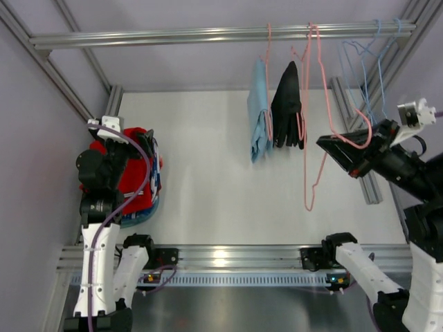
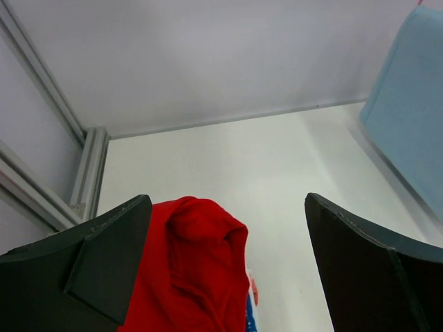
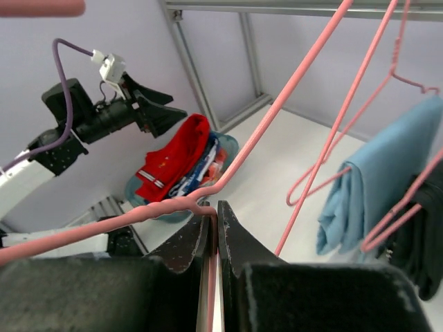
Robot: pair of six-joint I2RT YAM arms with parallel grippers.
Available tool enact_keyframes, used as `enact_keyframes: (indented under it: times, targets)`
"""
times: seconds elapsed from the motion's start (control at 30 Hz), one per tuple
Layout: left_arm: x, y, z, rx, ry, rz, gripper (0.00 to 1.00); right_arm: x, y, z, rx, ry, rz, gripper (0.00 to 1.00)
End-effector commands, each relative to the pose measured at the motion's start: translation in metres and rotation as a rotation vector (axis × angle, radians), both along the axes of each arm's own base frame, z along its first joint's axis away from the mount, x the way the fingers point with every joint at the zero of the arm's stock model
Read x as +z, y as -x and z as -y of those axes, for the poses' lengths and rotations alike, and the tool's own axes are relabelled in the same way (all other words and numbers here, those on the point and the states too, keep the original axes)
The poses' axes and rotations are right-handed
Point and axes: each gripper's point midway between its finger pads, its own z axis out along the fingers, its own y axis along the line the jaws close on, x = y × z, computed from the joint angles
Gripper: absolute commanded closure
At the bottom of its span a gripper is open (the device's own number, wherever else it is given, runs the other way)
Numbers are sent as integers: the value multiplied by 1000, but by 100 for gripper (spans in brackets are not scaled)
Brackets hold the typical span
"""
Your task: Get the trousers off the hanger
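The red trousers (image 1: 138, 173) lie crumpled on a pile of clothes at the left of the table, off the hanger. My left gripper (image 1: 118, 142) hovers just above them, open, with nothing between its fingers. In the left wrist view the trousers (image 2: 187, 270) bulge up beside the left finger (image 2: 104, 270) without being pinched. The bare pink hanger (image 1: 306, 197) is tilted at the right, its hook off the rail by my right gripper. My right gripper (image 1: 332, 144) is shut on its wire. In the right wrist view that gripper (image 3: 217, 207) pinches the hanger (image 3: 273, 109), and the trousers (image 3: 173, 159) show in the distance.
A light blue basin (image 1: 149, 214) holds the clothes pile. A light blue garment (image 1: 259, 114) and a black garment (image 1: 287, 104) hang from pink hangers on the overhead rail (image 1: 173, 36). Light blue wire hangers (image 1: 367, 69) hang at the far right. Frame posts line both sides.
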Motion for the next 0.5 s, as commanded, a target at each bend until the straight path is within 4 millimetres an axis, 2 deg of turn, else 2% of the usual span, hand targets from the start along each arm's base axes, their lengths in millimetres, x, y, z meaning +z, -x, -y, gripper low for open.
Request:
enact_keyframes:
  times: [0.0,0.1,0.13,0.2,0.3,0.33,0.4,0.47]
  targets:
    - [18,2,15,-71,64,12,2,-4,29,17,-78,53,39,100]
    - [23,0,18,-88,81,11,2,-30,28,34,-223,51,-70,100]
    - [26,-1,19,-91,86,12,2,-46,27,40,-272,57,-126,100]
    - [28,-2,19,-93,93,12,2,-61,22,47,-327,63,-181,100]
    - [32,-2,21,-100,104,17,2,-86,-2,69,-469,86,-318,100]
    - [32,-2,21,-101,110,14,2,-93,-18,76,-504,96,-377,100]
    - [34,-1,22,-104,111,18,2,-99,-28,73,-460,108,-428,100]
    - [32,-2,21,-103,115,13,2,-101,-49,69,-407,108,-500,100]
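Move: The pink hanger is already in the right hand. If it is bound for the blue hangers at the rail's right end, they hang some 25 cm ahead of this hand, 18 cm to its right and 3 cm higher. The black trousers hang about 24 cm ahead, 6 cm left and 12 cm lower; the light blue trousers are 7 cm left of those and level. From the left hand the blue hangers are roughly 10 cm ahead and 70 cm to the right. The bare pink hanger stays pinched in the shut right fingers, carried first back and right about 5 cm, then down some 8 cm and forward again while still drifting right, below the rail on the blue hangers' side. The wrist turns clockwise by about 25 degrees and tips down nearly 20. ##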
